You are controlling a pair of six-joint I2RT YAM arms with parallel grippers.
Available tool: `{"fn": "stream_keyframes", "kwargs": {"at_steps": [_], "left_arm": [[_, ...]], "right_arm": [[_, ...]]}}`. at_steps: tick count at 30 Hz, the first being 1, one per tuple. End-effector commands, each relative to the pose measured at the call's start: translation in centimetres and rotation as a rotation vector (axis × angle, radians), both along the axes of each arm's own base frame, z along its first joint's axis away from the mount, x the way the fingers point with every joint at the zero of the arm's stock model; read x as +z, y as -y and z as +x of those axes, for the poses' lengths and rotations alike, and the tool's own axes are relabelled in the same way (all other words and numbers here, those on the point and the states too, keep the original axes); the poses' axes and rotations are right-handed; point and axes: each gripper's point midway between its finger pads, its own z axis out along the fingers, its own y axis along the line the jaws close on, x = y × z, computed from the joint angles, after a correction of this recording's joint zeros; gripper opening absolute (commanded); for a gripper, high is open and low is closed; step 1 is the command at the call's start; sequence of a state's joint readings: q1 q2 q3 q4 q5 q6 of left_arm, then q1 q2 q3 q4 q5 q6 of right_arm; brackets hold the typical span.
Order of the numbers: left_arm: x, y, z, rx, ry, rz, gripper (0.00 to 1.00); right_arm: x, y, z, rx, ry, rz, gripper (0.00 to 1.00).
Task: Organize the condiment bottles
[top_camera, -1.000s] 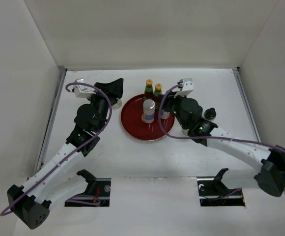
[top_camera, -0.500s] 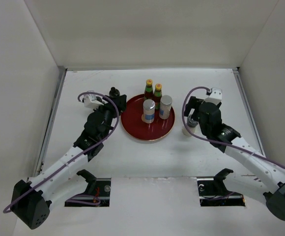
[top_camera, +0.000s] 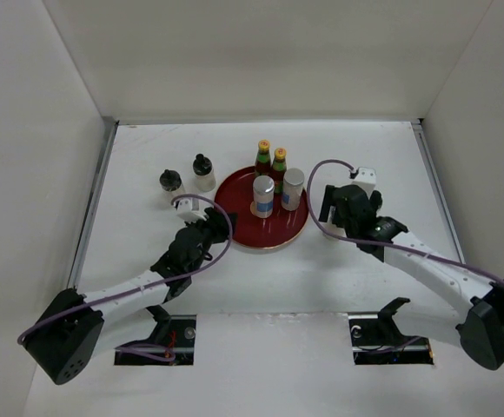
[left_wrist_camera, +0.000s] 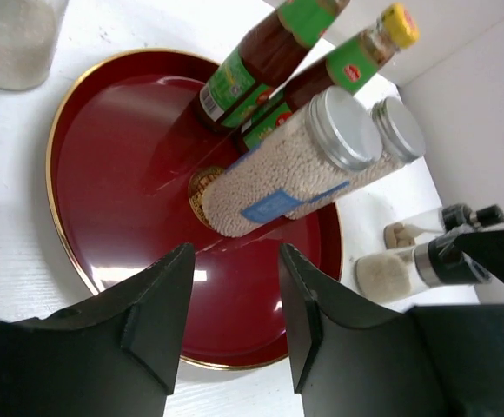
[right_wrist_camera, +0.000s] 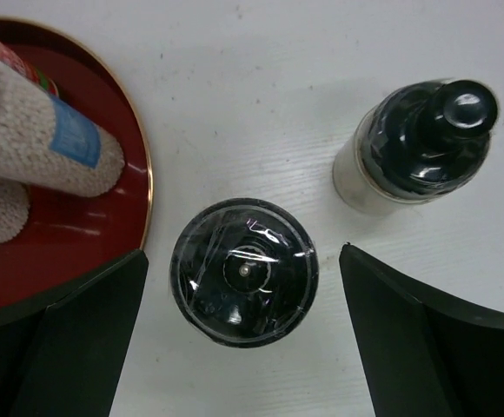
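Observation:
Two slim red sauce bottles (top_camera: 263, 156) (top_camera: 280, 161) with yellow caps and two silver-lidded pale jars (top_camera: 263, 195) (top_camera: 293, 188) stand on the round red tray (top_camera: 235, 228). Two dark-capped shakers (top_camera: 171, 182) (top_camera: 203, 171) stand on the table left of the tray. My left gripper (top_camera: 222, 224) (left_wrist_camera: 235, 321) is open and empty at the tray's left front rim (left_wrist_camera: 61, 234). My right gripper (top_camera: 332, 211) (right_wrist_camera: 243, 339) is open above a dark-capped shaker (right_wrist_camera: 243, 271), its jaws on either side without touching. Another shaker (right_wrist_camera: 417, 143) stands just beyond.
White walls close in the table at the back and both sides. The tray's rim (right_wrist_camera: 139, 174) is close to the left of the shaker under my right gripper. Both right-hand shakers (left_wrist_camera: 408, 265) show past the tray in the left wrist view.
My left arm pulled back from the far left to the tray's left front rim, uncovering two shakers standing there. My right gripper left the tray and moved over the shakers to its right.

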State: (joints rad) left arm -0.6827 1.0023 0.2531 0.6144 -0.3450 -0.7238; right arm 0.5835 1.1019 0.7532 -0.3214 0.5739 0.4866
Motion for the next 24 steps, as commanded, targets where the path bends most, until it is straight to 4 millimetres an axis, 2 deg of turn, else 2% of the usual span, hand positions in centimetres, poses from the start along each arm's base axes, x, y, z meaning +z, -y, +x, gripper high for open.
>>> {"fn": "stream_keyframes", "kwargs": {"at_steps": [1,5,7,9,13,16,20,24], "left_arm": [[2.8,1.1,-0.1,-0.044,0.14,-0.062,0.42],[2.3,1.3,-0.7,-0.06,0.147,-0.048,0.43],[2.2,0.9,-0.6,-0.048,0.149,-0.047,0.44],[2.3,0.6,-0.7,-0.039,0.153,-0.049,0.44],[2.3,0.9,-1.0,-0.041,0.159,-0.039,0.44],[1.9,1.1,-0.9,-0.037,0.148,-0.026,0.44],[1.6,1.2,-0.8,-0.037,0.141,-0.02,0.44],[1.3,0.6,-0.4,-0.01,0.132,-0.021,0.45]], "right_arm": [[-0.1,-1.0,0.8,0.006,-0.011,0.034,0.98],[-0.8,-1.3,1.5,-0.001,-0.032,0.023,0.9],[-0.9,-1.2,1.6,-0.016,-0.034,0.017,0.8],[-0.7,-0.6,1.7,-0.044,-0.019,-0.002,0.64],[1.1,0.6,1.6,-0.103,0.039,-0.05,0.51],[2.9,0.5,1.2,-0.101,0.078,-0.057,0.49],[5.5,-1.5,0.4,-0.037,0.147,0.0,0.49],[8.5,-5.7,0.0,0.076,0.203,0.066,0.48]]}}
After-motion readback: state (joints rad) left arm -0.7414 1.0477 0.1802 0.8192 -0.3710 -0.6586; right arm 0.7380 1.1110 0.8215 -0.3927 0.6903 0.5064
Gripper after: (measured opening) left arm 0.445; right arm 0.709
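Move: The black-lidded jar my right hand is after stands between its open fingers, practically straight below, its middle about 7 cm under me. From my right hand, the other black-capped bottle is some 8 cm to the right and 4 cm farther out. The nearer pellet jar on the red plate is roughly 12 cm left and 8 cm ahead, the plate's middle 21 cm left and 6 cm ahead. From my left hand, the black-lidded jar lies about 29 cm right and 2 cm ahead. I sink my open right hand some 3.5 cm straight down around the black-lidded jar and close the fingers until they pinch it just below the lid. Keeping that grip, I raise it about 5 cm from the low point and start swinging left towards the red plate, rising faster and faster. ##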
